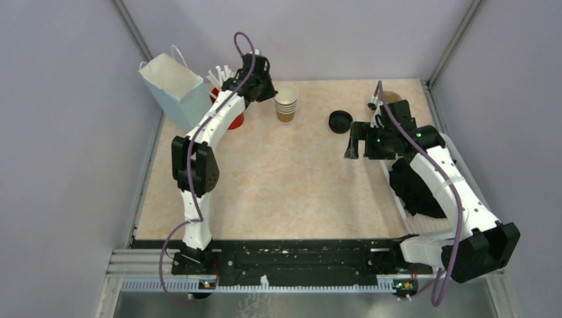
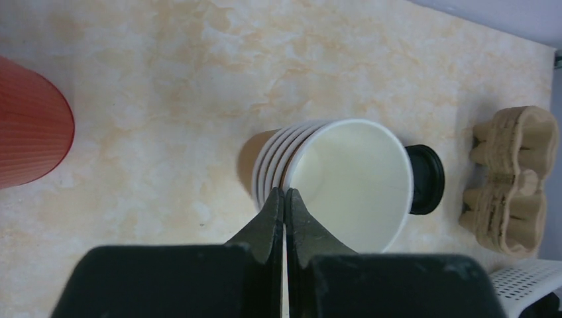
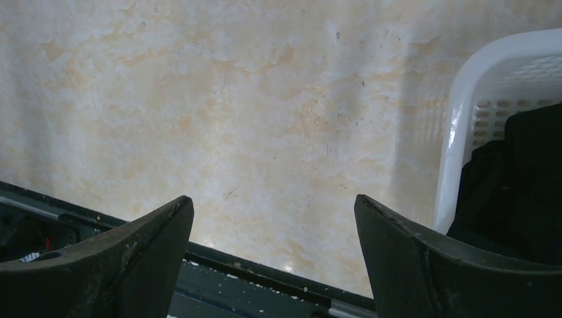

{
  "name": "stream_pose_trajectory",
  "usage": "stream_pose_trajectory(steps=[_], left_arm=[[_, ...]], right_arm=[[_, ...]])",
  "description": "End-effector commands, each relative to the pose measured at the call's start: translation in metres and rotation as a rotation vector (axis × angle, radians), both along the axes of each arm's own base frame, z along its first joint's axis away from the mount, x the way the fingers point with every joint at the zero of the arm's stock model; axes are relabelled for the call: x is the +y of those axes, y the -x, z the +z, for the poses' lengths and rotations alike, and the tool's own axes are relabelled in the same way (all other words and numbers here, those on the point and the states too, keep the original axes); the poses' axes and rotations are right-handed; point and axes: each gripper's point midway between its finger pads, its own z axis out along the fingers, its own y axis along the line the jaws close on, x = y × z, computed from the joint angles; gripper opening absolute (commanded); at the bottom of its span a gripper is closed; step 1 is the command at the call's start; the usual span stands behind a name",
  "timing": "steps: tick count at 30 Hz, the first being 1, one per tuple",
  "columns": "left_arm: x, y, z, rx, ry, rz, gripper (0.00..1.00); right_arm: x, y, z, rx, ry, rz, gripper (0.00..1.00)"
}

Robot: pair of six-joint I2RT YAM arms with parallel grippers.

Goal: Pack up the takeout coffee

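A stack of lidless brown paper cups stands at the back middle of the table. In the left wrist view the top cup shows its white inside. My left gripper is shut on that top cup's rim, one finger inside and one outside. A round black lid lies alone on the table right of the stack. No lidded cup is in view. My right gripper is open and empty, right of the lid, over bare table.
A light blue paper bag stands open at the back left, with a red cup of white straws beside it. A cardboard cup carrier sits at the back right. A white basket of black items runs along the right edge.
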Motion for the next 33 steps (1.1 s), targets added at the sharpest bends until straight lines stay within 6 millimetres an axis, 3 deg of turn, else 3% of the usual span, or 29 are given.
stream_pose_trajectory(steps=[1,5,10,13,24,29,33], left_arm=[[-0.017,-0.003,0.051,-0.1,0.02,-0.038,0.0],[-0.018,0.001,0.045,-0.083,0.178,-0.049,0.0],[-0.019,-0.002,0.057,-0.108,0.128,-0.062,0.0],[-0.018,-0.003,0.053,-0.1,0.123,-0.064,0.0],[-0.023,0.003,0.121,-0.254,0.146,-0.113,0.0],[-0.015,0.02,0.133,-0.28,0.116,-0.132,0.0],[-0.002,0.051,0.138,-0.284,0.087,-0.148,0.0]], right_arm=[[0.004,-0.002,0.009,-0.046,-0.023,0.007,0.91],[0.002,-0.001,0.009,-0.046,-0.019,0.0,0.91],[0.003,0.001,0.007,-0.037,-0.026,0.002,0.91],[0.003,0.0,0.008,-0.048,-0.029,-0.001,0.91],[0.003,-0.001,0.009,-0.046,-0.027,-0.002,0.91],[0.0,-0.004,0.021,-0.075,-0.02,-0.019,0.91],[-0.001,0.002,0.023,-0.077,-0.022,-0.009,0.91]])
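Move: My left hand already pinches the left rim of the top cup. The cup stack hangs some 4 cm to its right, level in reach, with its middle about 6 cm below. The red straw cup stands about 15 cm to the left, level in reach and 11 cm lower. The black lid lies roughly 21 cm to the right, 1 cm ahead and 16 cm below. From my right hand the stack is about 25 cm ahead, 17 cm left and 6 cm lower. I keep my left fingers shut on the top cup's rim and jerk it up about 3 cm. It dips back a little and hovers, then I raise the cup on, away from the rest of the stack, to some 8 cm higher in all. I draw back slightly at the end while the fingers tip up about 10 degrees. ##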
